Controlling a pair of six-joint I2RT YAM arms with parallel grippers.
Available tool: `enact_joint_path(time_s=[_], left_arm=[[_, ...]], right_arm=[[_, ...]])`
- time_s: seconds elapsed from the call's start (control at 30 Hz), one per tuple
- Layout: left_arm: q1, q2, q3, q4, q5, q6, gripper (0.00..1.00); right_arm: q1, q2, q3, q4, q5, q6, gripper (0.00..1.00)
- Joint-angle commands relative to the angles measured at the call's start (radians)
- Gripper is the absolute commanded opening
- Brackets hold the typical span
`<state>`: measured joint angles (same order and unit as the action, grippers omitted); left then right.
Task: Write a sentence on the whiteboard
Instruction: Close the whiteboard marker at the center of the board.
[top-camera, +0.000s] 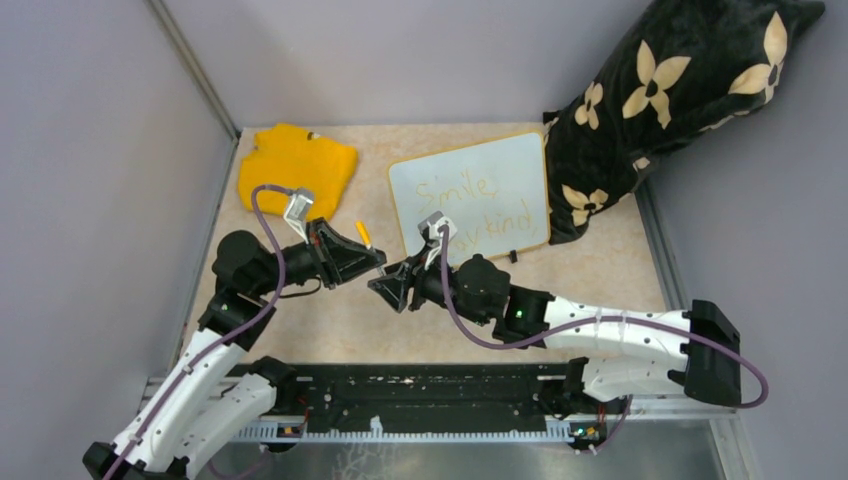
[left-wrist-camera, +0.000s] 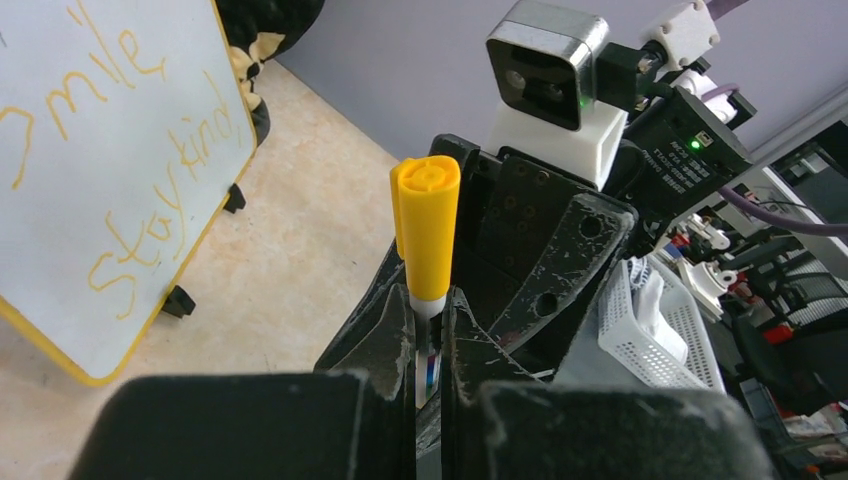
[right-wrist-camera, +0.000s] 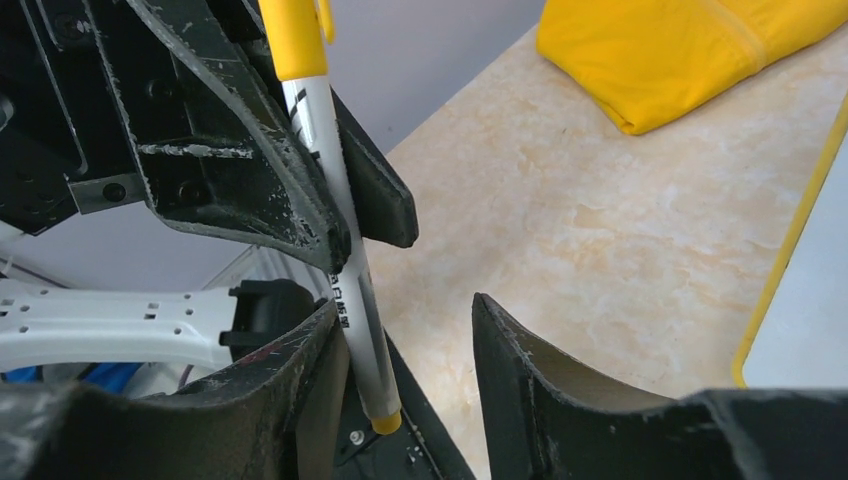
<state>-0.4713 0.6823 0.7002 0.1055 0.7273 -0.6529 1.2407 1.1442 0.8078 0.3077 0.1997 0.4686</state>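
Note:
The whiteboard (top-camera: 470, 195) lies flat at the back of the table, and the sentence (top-camera: 468, 208) "Smile" over "Stay kind" is on it in yellow-orange. The left wrist view shows the whiteboard (left-wrist-camera: 100, 150) at the left. My left gripper (top-camera: 376, 262) is shut on a white marker with a yellow cap (left-wrist-camera: 427, 235), cap end up. My right gripper (top-camera: 388, 284) faces it tip to tip. In the right wrist view the marker's barrel (right-wrist-camera: 340, 250) lies against one finger (right-wrist-camera: 300, 370). A clear gap separates it from the other finger, so the right gripper (right-wrist-camera: 405, 305) is open.
A yellow cloth (top-camera: 297, 165) lies at the back left of the table. A black pillow with cream flowers (top-camera: 660, 90) leans at the back right beside the whiteboard. Grey walls close in the left and back. A white basket (left-wrist-camera: 650, 330) sits off the table.

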Motion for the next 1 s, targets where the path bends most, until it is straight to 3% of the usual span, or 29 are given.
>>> enact_joint_path(time_s=[0.0, 0.17, 0.27, 0.33, 0.37, 0.47, 0.57, 0.73, 0.97], left_arm=[[0.001, 0.001, -0.008, 0.064, 0.065, -0.036, 0.0], [0.0, 0.012, 0.006, 0.066, 0.096, -0.036, 0.0], [0.001, 0.028, 0.012, 0.062, 0.113, -0.041, 0.02], [0.001, 0.042, 0.016, 0.062, 0.13, -0.049, 0.08], [0.0, 0.046, 0.018, 0.062, 0.133, -0.05, 0.17], [0.002, 0.043, 0.021, 0.061, 0.127, -0.042, 0.58], [0.001, 0.018, 0.026, 0.047, 0.066, -0.023, 0.78], [0.001, -0.026, 0.043, 0.031, -0.069, -0.008, 0.83], [0.001, -0.004, 0.07, 0.057, -0.16, -0.034, 0.79]], right_arm=[[-0.01, 0.0, 0.064, 0.058, -0.019, -0.035, 0.46], [-0.01, -0.023, 0.053, 0.049, -0.036, -0.074, 0.3], [-0.01, -0.031, 0.052, 0.027, -0.038, -0.076, 0.0], [-0.01, -0.037, 0.049, 0.019, -0.042, -0.075, 0.0], [-0.011, -0.041, 0.045, 0.02, -0.048, -0.076, 0.0], [-0.01, -0.059, 0.034, 0.02, -0.05, -0.082, 0.0], [-0.01, -0.078, 0.023, 0.012, -0.045, -0.087, 0.0], [-0.011, -0.083, 0.014, 0.011, -0.06, -0.083, 0.0], [-0.01, -0.077, 0.013, 0.014, -0.093, -0.084, 0.0]])
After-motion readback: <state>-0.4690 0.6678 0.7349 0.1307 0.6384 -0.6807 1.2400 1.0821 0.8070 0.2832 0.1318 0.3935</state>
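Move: The capped marker stands roughly upright in the left gripper, pinched just below its yellow cap, its middle about 1 cm below that hand. From the half-open right gripper, the marker's middle lies some 4 cm up, 2 cm back and 1 cm left. The whiteboard's middle is about 28 cm ahead, 17 cm right and 30 cm below the left hand; the yellow cloth lies some 35 cm ahead, 20 cm left and as far below. Close the right fingers on the lower barrel of the marker while easing that gripper about 1 cm back, and keep the pinch as it rises some 1.5 cm. Hold the left hand nearly in place until the right has closed, then open it wide and lift it about 3 cm, drifting slightly forward and left, away from the right gripper. ##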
